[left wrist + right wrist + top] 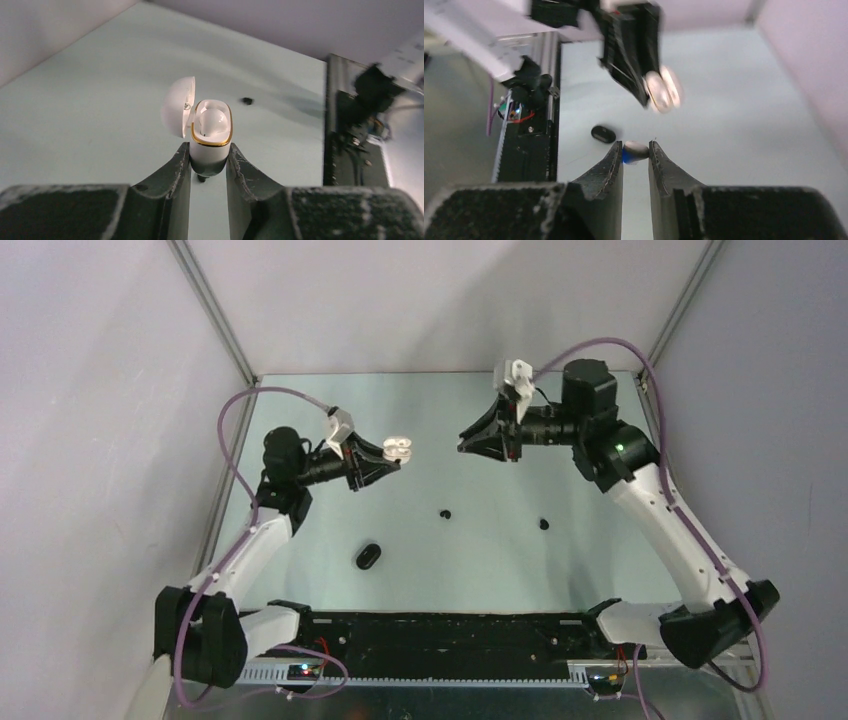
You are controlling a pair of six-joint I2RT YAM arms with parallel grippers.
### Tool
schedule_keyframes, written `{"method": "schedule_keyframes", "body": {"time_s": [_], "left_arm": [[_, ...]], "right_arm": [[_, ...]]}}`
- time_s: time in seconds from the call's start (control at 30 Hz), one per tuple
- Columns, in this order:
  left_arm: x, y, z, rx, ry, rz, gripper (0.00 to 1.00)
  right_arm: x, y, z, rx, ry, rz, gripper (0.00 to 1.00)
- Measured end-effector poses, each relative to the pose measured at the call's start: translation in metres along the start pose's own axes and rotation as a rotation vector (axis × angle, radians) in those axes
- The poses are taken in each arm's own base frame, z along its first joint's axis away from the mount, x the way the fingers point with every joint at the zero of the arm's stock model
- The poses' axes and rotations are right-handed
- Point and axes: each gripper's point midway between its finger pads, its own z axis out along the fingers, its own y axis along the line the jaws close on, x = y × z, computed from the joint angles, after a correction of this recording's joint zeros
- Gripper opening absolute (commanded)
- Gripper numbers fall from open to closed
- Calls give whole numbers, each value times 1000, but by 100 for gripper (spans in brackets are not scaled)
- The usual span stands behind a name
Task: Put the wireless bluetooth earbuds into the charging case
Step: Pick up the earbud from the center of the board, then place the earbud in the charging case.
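My left gripper (388, 456) is shut on the base of a white charging case (210, 150), held above the table with its lid (178, 106) swung open. One white earbud (212, 120) sits inside its gold-rimmed well. My right gripper (467, 444) hovers just right of the case, shut on a second white earbud (636, 149) pinched at the fingertips, with a blue glint on it. In the right wrist view the white case (663, 90) appears blurred ahead of that gripper. Two black earbuds (446, 512) (544, 524) lie on the table.
A closed black case (368, 556) rests on the table at front left, also seen in the right wrist view (603, 134). The arm bases and a black rail (450, 635) run along the near edge. Grey walls enclose the table on three sides.
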Motion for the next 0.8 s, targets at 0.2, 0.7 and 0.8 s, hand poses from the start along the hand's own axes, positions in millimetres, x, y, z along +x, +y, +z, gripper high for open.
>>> {"method": "schedule_keyframes", "body": {"time_s": [0.2,0.7,0.8], "left_arm": [[-27,-38,14,299,-12,118,0],[-7,-75,6,602,29,143,0],[-6,-80,7,623,30,149,0]], "right_arm": [[-34,45,-4,-257,-169,-421,11],[-3,86,25,-576,-227,-884,9],[6,91,28,-615,-221,-901,8]]}}
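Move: The open charging case, already held in the left gripper, lies about 12 cm to the left of the right gripper, roughly 3 cm farther out and some 10 cm below. Two things lie on the board some 36 cm below the right gripper: small black pieces about 4 cm ahead and 3 cm to its left, and the black oval case about 6 cm back and 18 cm left. From the left gripper, the held earbud is about 13 cm right, 2 cm back and 11 cm higher. Bring the right gripper, keeping its pinch on the earbud, about 8 cm back and half as far left towards the case, rising briefly before sinking again, while rolling the wrist and swinging the fingers some 45 degrees counter-clockwise. Draw the left gripper with the case about 7 cm back and a little right and up, turning it clockwise to meet the earbud. ##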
